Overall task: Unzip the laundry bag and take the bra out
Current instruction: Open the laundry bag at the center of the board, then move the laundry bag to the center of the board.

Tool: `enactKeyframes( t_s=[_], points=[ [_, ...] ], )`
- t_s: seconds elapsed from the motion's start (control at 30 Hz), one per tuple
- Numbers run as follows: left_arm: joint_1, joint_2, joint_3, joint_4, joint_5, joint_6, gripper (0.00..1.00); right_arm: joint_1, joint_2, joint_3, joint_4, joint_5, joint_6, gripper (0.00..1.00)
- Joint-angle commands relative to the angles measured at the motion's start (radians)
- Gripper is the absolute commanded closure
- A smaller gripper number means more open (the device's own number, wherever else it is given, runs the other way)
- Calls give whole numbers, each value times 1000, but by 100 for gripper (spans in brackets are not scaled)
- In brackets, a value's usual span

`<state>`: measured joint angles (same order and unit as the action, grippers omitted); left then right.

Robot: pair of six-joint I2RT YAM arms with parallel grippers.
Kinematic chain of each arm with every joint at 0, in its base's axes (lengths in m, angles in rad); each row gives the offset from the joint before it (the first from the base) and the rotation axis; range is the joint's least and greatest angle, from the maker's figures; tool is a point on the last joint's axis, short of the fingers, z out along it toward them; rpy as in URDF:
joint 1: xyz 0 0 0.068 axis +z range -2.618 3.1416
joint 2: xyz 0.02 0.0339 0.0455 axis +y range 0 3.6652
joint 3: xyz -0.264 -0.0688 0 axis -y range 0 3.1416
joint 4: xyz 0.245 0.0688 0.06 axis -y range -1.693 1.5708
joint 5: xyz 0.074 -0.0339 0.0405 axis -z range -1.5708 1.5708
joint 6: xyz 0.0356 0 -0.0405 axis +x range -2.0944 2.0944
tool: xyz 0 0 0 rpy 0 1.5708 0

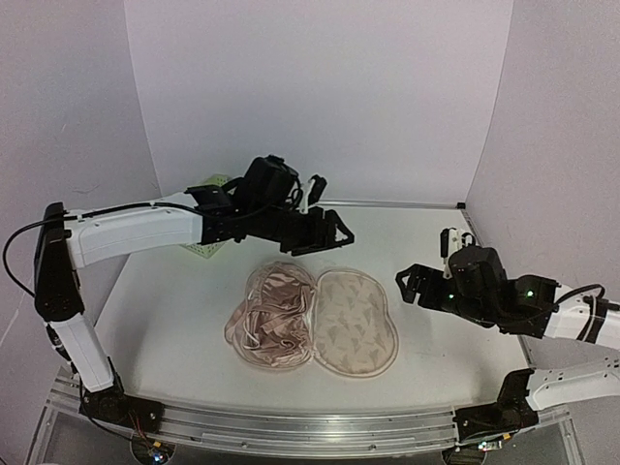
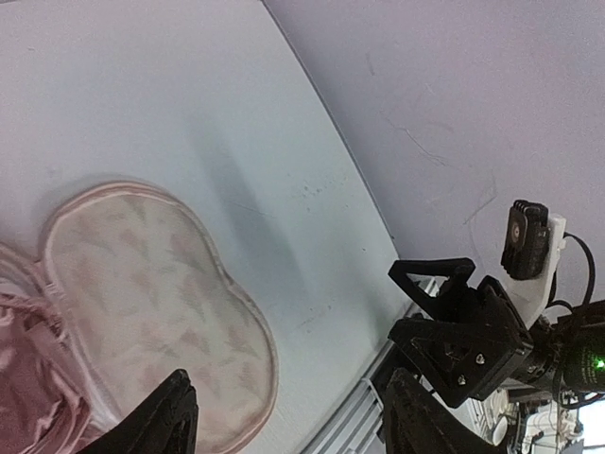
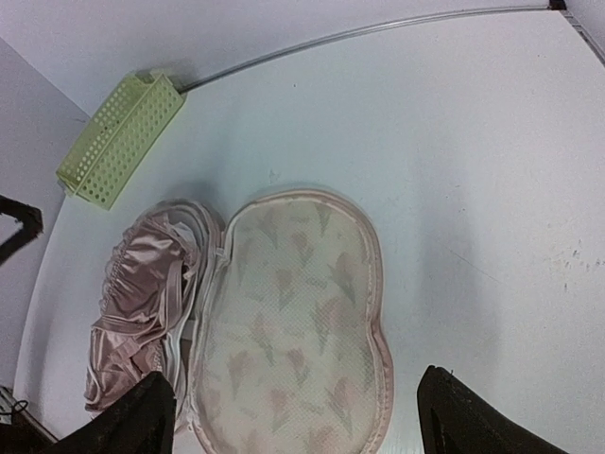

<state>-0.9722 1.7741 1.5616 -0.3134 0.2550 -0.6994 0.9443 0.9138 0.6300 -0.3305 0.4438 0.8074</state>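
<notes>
The laundry bag [image 1: 356, 323] lies unzipped and spread flat on the table, its mesh-lined half facing up on the right. A pink satin bra [image 1: 274, 315] is heaped in the bag's left half. My left gripper [image 1: 341, 232] hovers above and behind the bag, open and holding nothing. In the left wrist view the left gripper [image 2: 293, 416] looks down past the bag's lid [image 2: 142, 303] and a corner of the bra [image 2: 24, 397]. My right gripper [image 1: 407, 284] is open to the right of the bag. From the right wrist, the right gripper [image 3: 293, 416] frames the bag [image 3: 293, 322], with the bra [image 3: 142, 293] beside it.
A light green lattice basket [image 3: 118, 140] stands at the back left near the wall, half hidden behind the left arm, only part of the basket [image 1: 205, 248] showing from above. White walls close in the table at the back and sides. The right gripper's black fingers [image 2: 454, 322] show in the left wrist view.
</notes>
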Motion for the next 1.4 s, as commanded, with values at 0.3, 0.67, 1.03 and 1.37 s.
enactKeyframes(
  t_s=[0.3, 0.67, 1.03, 1.37],
  points=[
    [163, -395, -426, -114, -310, -2, 31, 4, 331, 161, 97, -174, -49, 11],
    [267, -431, -660, -104, -342, -72, 55, 5, 477, 244, 102, -209, -46, 12],
    [280, -232, -659, -21, -273, -31, 97, 4, 567, 254, 90, -192, 3, 13],
    [283, -70, -617, 29, -205, -17, 100, 4, 556, 240, 80, -186, 3, 13]
  ],
)
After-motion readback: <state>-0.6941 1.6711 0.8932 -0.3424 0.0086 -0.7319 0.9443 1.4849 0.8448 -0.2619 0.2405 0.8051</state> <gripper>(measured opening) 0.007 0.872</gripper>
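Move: The laundry bag lies open below the left gripper. The left rim of its bra-filled half is about 22 cm to the left, 1 cm ahead and 25 cm down; the bra is about 13 cm to the left and level fore and aft, and the open flap 4 cm to the right and also level. From the right gripper, the flap's middle is some 8 cm left, 3 cm ahead and 17 cm below, the bra about 25 cm left and 3 cm ahead. Swing the left gripper about 23 cm left, back across the open bag, sinking as it goes and shutting its empty fingers. Then drop it nearly straight down to the bra half's left rim, turning counter-clockwise and pitching the fingers steeply down. Meanwhile bring the right gripper down and left, about 9 cm each, to hover wide open over the flap, tips tilting down. ##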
